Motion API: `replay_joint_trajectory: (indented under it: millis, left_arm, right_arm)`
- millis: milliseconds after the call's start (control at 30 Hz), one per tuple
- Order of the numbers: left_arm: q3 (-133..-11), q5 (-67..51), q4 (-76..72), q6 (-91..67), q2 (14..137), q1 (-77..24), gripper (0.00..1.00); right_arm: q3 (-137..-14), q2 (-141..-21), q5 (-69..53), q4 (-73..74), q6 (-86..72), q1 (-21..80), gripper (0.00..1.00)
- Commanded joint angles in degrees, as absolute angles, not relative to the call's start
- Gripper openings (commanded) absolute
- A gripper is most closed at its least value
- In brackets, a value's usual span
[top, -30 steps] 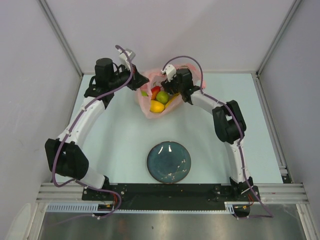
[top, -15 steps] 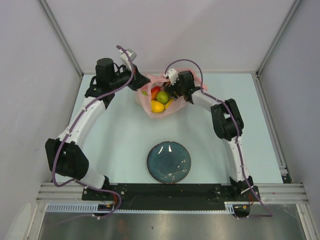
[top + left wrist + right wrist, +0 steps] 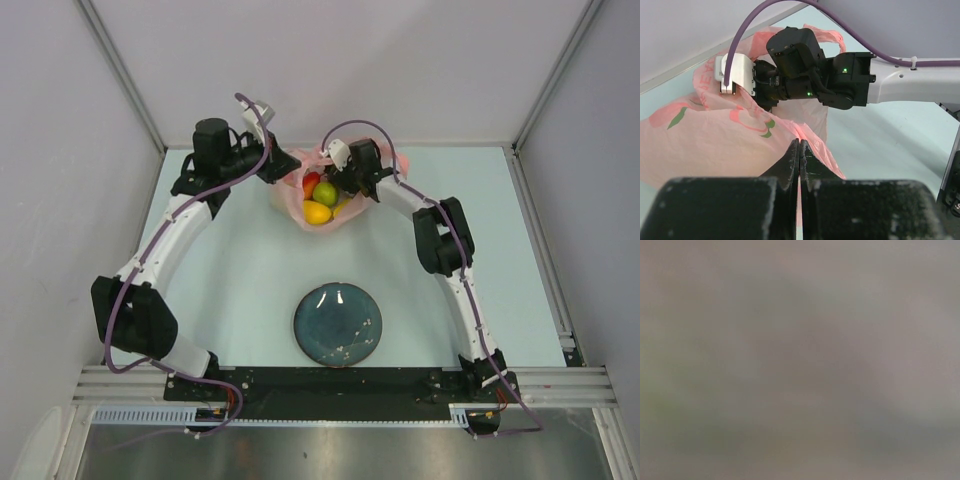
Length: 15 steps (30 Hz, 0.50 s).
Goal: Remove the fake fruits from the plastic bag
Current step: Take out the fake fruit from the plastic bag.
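Observation:
The pink plastic bag (image 3: 290, 208) lies at the back of the table with its mouth open upward. Inside show a green fruit (image 3: 325, 193), a yellow fruit (image 3: 317, 212) and a red one (image 3: 311, 181). My left gripper (image 3: 799, 150) is shut on a fold of the plastic bag (image 3: 715, 135) at its left rim. My right gripper (image 3: 340, 184) reaches into the bag's mouth from the right, just beside the green fruit. Its fingers are hidden by its own body and by the plastic. The right wrist view is a grey blur.
A round dark blue-grey plate (image 3: 338, 325) sits near the front middle, between the two arm bases. Grey walls stand close behind the bag and on both sides of the table. The right arm's body (image 3: 840, 85) fills the space just behind the bag's rim.
My right gripper has pushed deeper into the bag's mouth, and the bag has bunched up slightly. The left gripper has kept its hold.

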State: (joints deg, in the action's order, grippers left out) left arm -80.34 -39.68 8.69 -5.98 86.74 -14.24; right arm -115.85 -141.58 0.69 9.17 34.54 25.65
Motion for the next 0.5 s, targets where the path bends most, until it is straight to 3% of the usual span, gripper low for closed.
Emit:
replay_joint_trajectory:
  millis: [0, 133, 300, 467]
  left_arm:
    - [-80.1, -40.9, 6.9, -5.0, 85.7, -14.9, 0.00]
    - [-79.6, -41.0, 6.7, -4.9, 85.8, -15.0, 0.00]
    - [-79.2, -40.9, 6.2, -4.9, 85.8, -15.0, 0.00]
    - [-78.8, -40.6, 5.2, -5.4, 86.0, -15.2, 0.00]
  right_arm:
    - [-113.7, -141.0, 2.6, 9.2, 35.4, 25.3, 0.62]
    - [-111.5, -137.7, 1.7, 7.2, 33.1, 25.2, 0.42]
    - [-108.8, -129.7, -5.9, 5.3, 26.1, 25.2, 0.38]
    - [-107.8, -124.0, -11.6, 7.3, 19.4, 26.0, 0.27]
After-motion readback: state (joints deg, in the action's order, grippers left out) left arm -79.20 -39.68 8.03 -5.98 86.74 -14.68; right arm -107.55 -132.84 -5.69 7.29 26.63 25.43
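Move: The yellow fruit lies almost at the right fingers' point, deep in the open bag, perhaps 1 cm ahead and 1 cm below. The green apple is about 6 cm to the left of that hand and 2 cm back, the red fruit some 10 cm left and level ahead, the orange fruit roughly 8 cm left and 7 cm back, all about 1 cm lower. From the left hand, the yellow fruit is about 17 cm ahead, 14 cm right and 26 cm below. Finish closing the right gripper around the yellow fruit, from about three-quarters open to two-fifths, staying almost in place deep in the bag until the fingers stop short of shut on it. Then draw the hand up and back by some 3 to 4 cm each, easing slightly left and rolling its left side up about 10 degrees. Keep the left fingers shut on the bag's rim to hold it open. ##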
